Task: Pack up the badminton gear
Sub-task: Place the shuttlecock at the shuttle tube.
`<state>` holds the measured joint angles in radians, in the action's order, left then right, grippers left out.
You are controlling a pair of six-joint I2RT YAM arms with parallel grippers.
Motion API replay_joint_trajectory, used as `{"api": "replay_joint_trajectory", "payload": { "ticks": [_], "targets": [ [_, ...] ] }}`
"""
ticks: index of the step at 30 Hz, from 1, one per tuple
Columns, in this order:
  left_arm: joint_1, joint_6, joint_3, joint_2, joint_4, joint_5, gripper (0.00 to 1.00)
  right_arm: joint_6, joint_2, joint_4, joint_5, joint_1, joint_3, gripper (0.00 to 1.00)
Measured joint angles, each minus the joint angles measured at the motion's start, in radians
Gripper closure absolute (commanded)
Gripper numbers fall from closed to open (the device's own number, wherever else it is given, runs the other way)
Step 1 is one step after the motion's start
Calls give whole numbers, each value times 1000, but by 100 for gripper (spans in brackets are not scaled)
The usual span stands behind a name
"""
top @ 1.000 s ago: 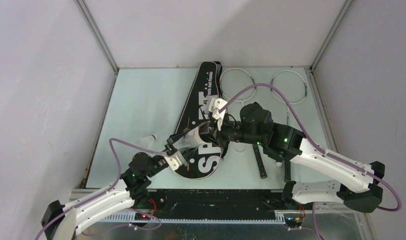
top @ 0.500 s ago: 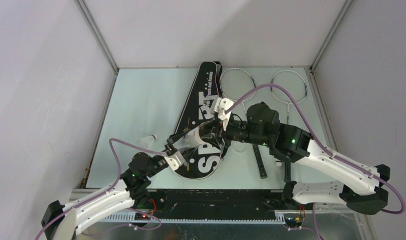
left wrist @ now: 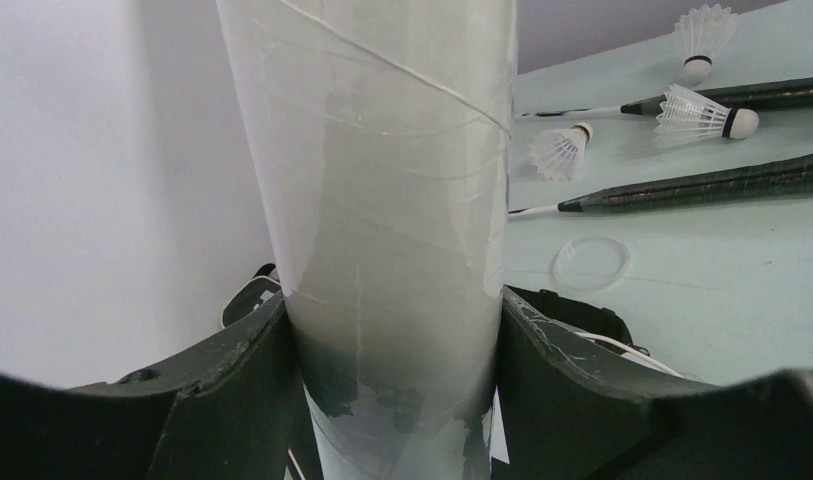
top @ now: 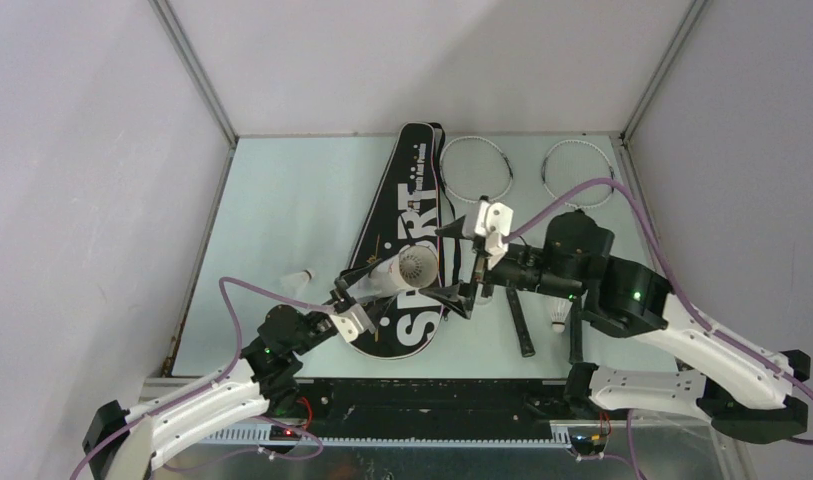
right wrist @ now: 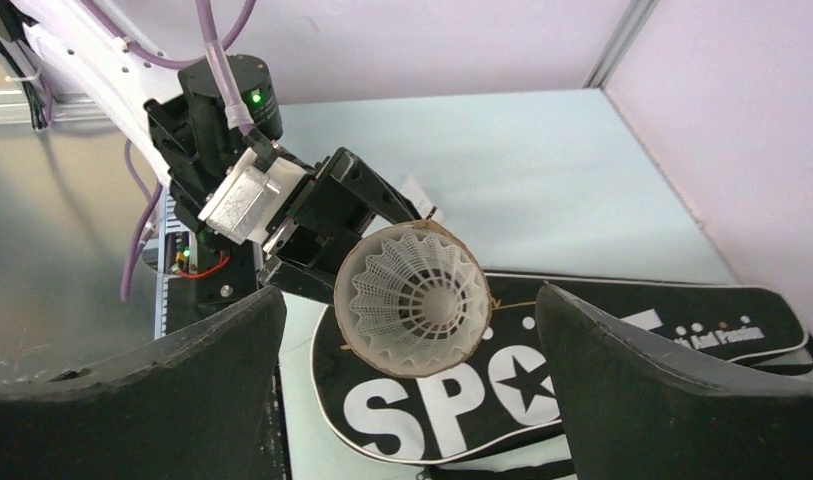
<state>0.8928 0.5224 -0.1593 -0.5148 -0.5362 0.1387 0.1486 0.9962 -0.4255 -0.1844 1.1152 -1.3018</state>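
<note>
My left gripper (top: pixel 350 303) (left wrist: pixel 392 300) is shut on the long white tube (top: pixel 397 271) (left wrist: pixel 382 190), which it holds tilted over the black "SPORT" bag (top: pixel 402 205) (right wrist: pixel 592 360). A white shuttlecock (right wrist: pixel 412 292) sits in the tube's open mouth, skirt outward. Just right of that mouth my right gripper (top: pixel 448 264) (right wrist: pixel 410 300) is open and holds nothing. Two rackets lie at the back right, their heads (top: pixel 477 166) (top: pixel 579 171) side by side and their black handles (top: pixel 520 324) (left wrist: pixel 712 180) toward me. Loose shuttlecocks lie by the handles (top: pixel 559 318) (left wrist: pixel 562 150) (left wrist: pixel 698 112).
One more shuttlecock (top: pixel 300 277) lies at the left of the table, near the left wall. A clear ring (left wrist: pixel 590 263) lies on the table beside the racket handles. Grey walls close in the table on three sides.
My right gripper has opened wide and drawn back to the right from the tube's mouth, leaving the shuttlecock in it. The left gripper and tube have not moved.
</note>
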Motion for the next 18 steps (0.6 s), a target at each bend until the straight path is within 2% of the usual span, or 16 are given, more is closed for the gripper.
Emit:
{"api": "replay_joint_trajectory", "payload": {
  "ticks": [6,11,15,18],
  "targets": [
    [0,0,0,0,0,0,48,27,-61,5,39,-3,0,1],
    [0,0,0,2,0,0,48,-4,-105,34,159,-44,8,1],
    [0,0,11,13,-10,-1,48,-96,-119,42,305,-131,43,1],
    [0,0,15,18,-14,-2,48,-205,-105,3,394,-251,57,1]
  ]
}}
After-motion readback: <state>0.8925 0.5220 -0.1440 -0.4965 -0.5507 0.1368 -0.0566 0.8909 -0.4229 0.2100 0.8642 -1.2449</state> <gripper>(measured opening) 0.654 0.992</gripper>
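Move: Some 20 cm ahead and 27 cm to the right of the open right hand, about 37 cm below it, lies the next shuttlecock, with another 14 cm nearer the base and 2 cm farther right. The clear lid is about 10 cm ahead and 8 cm right of that hand, also on the table; the held shuttle tube's mouth is 7 cm left, level fore-and-aft and 5 cm lower. From the left hand the next shuttlecock lies 16 cm ahead, 45 cm right and 20 cm down. Leaving the tube's mouth empty and wide open, the right hand first rises about 4 cm while easing right, then sweeps forward and right, sinking again, about 10 cm each way in all, towards the shuttlecock beyond the lid. Its wrist swings some 40 degrees clockwise, bringing the fingers round from left to forward-left. The left hand keeps its grip on the tube. ##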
